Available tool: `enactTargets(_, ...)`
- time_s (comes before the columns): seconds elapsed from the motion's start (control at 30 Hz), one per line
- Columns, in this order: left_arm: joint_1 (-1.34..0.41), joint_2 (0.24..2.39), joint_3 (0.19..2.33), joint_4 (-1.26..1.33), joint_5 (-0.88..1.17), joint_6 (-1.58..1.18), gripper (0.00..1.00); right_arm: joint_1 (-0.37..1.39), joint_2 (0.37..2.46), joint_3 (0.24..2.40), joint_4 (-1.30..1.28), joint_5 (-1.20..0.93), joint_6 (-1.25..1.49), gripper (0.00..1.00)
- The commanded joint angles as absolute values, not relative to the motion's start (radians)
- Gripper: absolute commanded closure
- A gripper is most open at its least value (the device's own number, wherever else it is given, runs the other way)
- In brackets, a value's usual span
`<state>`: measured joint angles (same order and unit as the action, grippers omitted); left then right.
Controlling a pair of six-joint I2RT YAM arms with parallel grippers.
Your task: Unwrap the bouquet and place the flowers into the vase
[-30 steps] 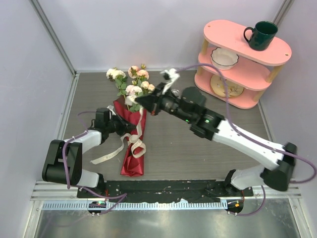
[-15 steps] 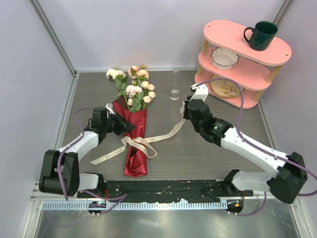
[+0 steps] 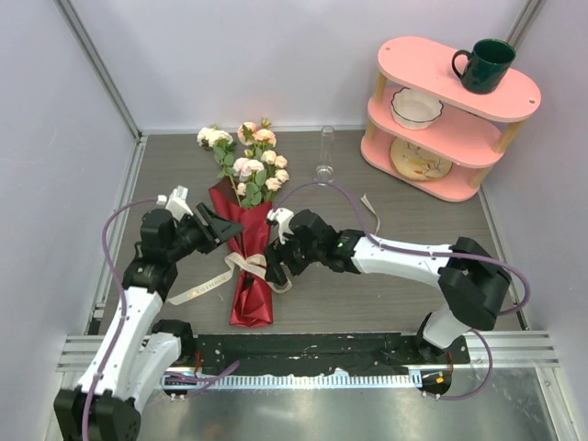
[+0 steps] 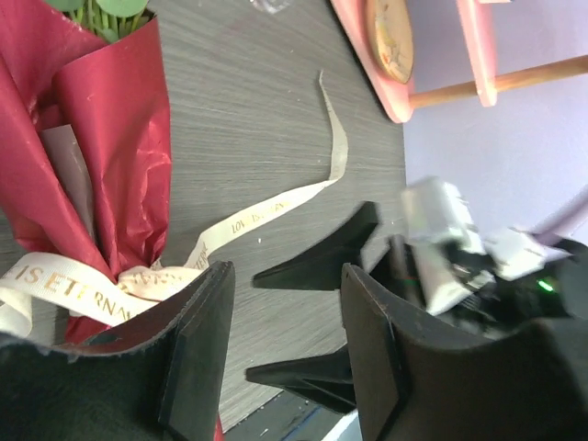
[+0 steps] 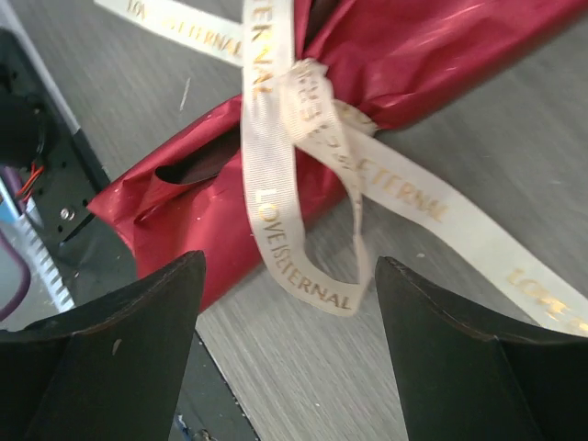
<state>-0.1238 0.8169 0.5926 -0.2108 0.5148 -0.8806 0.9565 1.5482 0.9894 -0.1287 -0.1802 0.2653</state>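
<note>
The bouquet lies on the table, its maroon wrap (image 3: 250, 276) pointing toward me and the flowers (image 3: 250, 158) at the far end. A beige ribbon (image 3: 230, 272) stays knotted round the wrap, one loose end trailing right (image 3: 367, 206). The clear vase (image 3: 324, 156) stands upright behind, apart from both arms. My left gripper (image 3: 229, 234) hovers open over the wrap's left edge (image 4: 101, 138), nothing between its fingers (image 4: 197, 354). My right gripper (image 3: 273, 262) is open beside the knot, its tips straddling a ribbon loop (image 5: 308, 276) without touching it.
A pink three-tier shelf (image 3: 478, 101) stands at the back right, with a dark green mug (image 3: 485, 62) on top, a white bowl (image 3: 415, 107) below and a plate (image 3: 418, 163) at the bottom. The black rail (image 3: 303, 354) runs along the near edge.
The right gripper pulled a ribbon end out to the right, let it go and swung back to the knot, now open. The left gripper opened and drew back slightly.
</note>
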Motion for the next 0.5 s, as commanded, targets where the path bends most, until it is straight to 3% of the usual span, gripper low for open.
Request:
enactTargets(0.0,-0.118,0.666,0.627,-0.375,0.451,-0.816,0.46,0.95,1.585,0.988,-0.006,-0.33,0.275,0.22)
enactTargets(0.2,-0.118,0.583,0.638,-0.413,0.48,-0.837,0.44,0.948,1.681,0.948,-0.015,-0.25,0.215,0.38)
enactTargets(0.4,-0.118,0.588,0.637,-0.41,0.522,-0.839,0.42,0.986,1.726,0.974,0.006,-0.174,0.203,0.72)
enactTargets(0.43,-0.118,0.586,0.638,-0.408,0.519,-0.842,0.42,1.018,1.724,0.997,-0.029,-0.09,0.187,0.85)
enactTargets(0.47,-0.12,0.581,0.643,-0.411,0.509,-0.844,0.43,1.035,1.718,1.044,-0.047,-0.033,0.186,0.91)
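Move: The loose ribbon loop beside the bouquet lies right under the right hand, about 8 cm down and perhaps 1 cm back. From that hand, the bow's knot on the red wrapper is some 8 cm to the left and 3 cm farther out, also about 8 cm down; the far end of the long ribbon tail lies about 17 cm ahead and 22 cm to the right. From the left hand the loop is about 12 cm right, 7 cm back and 17 cm down. The right hand sinks nearly straight down, about 7.5 cm, onto the loose ribbon loop just right of the wrapper, its wrist turning only slightly, while the wide-open fingers close until their tips pinch the narrow, edge-on strand of the loop. The left hand, half open and holding nothing, carries on drawing back some 4 cm and rises about 3 cm before easing down a little, moving clear above the wrapper. ##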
